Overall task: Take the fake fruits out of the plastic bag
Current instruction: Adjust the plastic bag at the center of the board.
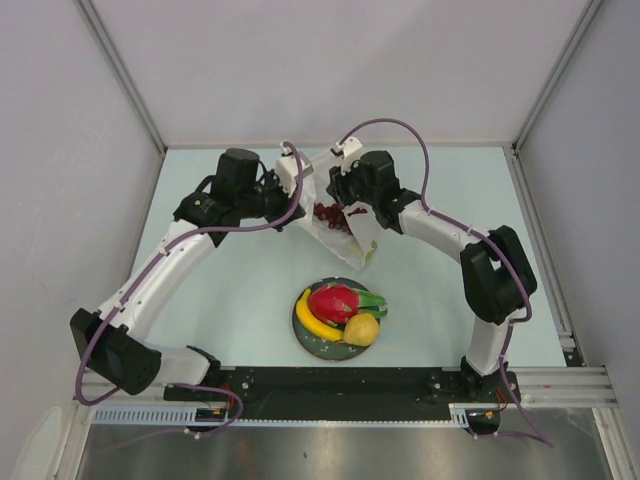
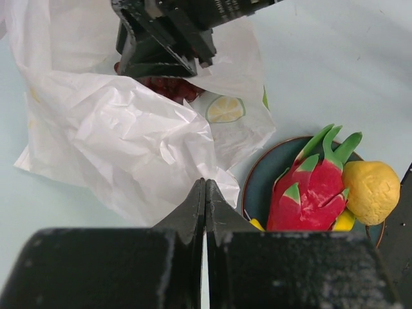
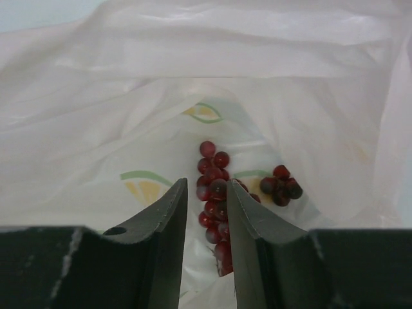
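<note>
The wrinkly translucent plastic bag (image 1: 357,242) lies at mid table, its mouth held up. My left gripper (image 1: 298,198) is shut on the bag's edge (image 2: 129,141), its fingertips (image 2: 201,193) pressed together. My right gripper (image 1: 345,205) reaches into the bag (image 3: 96,129); its jaws stand a little apart, either side of the dark red grape bunch (image 3: 214,167), with no grip showing. The grapes also show in the top view (image 1: 329,214) and the left wrist view (image 2: 170,88). The dragon fruit (image 1: 335,300), banana (image 1: 312,322) and lemon (image 1: 362,330) lie on the plate (image 1: 322,346).
A smaller loose cluster of grapes (image 3: 281,185) lies in the bag, right of the bunch. The round dark plate (image 2: 261,187) sits just in front of the bag, near the arm bases. Grey walls close off the back and both sides.
</note>
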Available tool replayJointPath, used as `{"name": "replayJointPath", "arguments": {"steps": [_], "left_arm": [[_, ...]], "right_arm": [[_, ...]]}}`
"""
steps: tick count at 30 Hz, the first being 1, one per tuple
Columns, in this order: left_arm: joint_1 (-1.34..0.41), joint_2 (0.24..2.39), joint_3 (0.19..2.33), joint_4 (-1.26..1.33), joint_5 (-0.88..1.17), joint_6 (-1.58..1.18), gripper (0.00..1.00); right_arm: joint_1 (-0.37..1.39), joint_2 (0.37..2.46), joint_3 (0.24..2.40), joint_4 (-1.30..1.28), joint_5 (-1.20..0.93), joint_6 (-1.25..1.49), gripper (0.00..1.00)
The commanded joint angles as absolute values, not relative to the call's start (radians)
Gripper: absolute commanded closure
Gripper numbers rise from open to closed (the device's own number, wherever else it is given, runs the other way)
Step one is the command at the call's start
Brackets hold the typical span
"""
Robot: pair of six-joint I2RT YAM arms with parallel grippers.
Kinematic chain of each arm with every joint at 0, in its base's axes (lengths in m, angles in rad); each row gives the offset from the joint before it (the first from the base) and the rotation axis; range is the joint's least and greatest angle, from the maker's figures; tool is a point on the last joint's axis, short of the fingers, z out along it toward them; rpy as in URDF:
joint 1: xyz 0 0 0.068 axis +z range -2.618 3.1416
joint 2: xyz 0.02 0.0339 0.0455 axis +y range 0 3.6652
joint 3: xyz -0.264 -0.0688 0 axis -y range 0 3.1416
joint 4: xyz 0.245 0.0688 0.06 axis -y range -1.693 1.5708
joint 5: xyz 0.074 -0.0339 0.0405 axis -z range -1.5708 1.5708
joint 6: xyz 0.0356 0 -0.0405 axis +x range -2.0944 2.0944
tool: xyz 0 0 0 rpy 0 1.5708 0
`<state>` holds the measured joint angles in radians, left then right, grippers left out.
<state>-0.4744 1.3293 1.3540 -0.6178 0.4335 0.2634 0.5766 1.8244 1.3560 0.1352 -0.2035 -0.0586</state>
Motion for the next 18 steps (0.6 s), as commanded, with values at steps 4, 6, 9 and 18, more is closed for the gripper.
{"name": "replayJointPath", "arguments": {"steps": [4, 6, 9, 18], "left_arm": [[-0.465, 1.313, 1.388, -0.672, 0.423, 0.328, 1.00], [-0.465, 1.293, 1.352, -0.681, 0.419, 0.348, 1.00], [-0.466, 1.282, 1.306, -0.675, 0.437, 0.344, 1.00], [-0.472, 1.364, 1.357, -0.637, 0.535, 0.262, 1.00]], "right_arm": [[0.378, 1.803, 1.378, 0.043, 0.029, -0.063, 0.58], [0.332, 1.764, 1.341, 0.018, 0.041, -0.066, 0.55], [0.282, 1.703, 1.301, -0.058, 0.028, -0.074, 0.46], [0.443, 1.511, 1.299, -0.204, -0.221, -0.265, 0.30]]}}
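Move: Just under the right hand spreads the plastic bag, its middle about 3 cm to the right and some 11 cm below; the grapes in it lie about 2 cm ahead, 1 cm left and 14 cm down. The plate of fruits stands 26 cm nearer the base, 1 cm to the right and 18 cm lower. From the left hand, shut at the bag's left edge, the bag's middle is roughly 14 cm ahead, 13 cm right and 19 cm below. Sweeping from over the bag's mouth towards its right side, the right hand swings about 20 cm right, reaching some 6 cm forward and dipping slightly as it turns clockwise, then eases back towards the base, left and up by 4 or 5 cm, turning partway back, its fingers opening wider. The left hand keeps its pinch on the bag's left edge and sinks about 3 cm. ##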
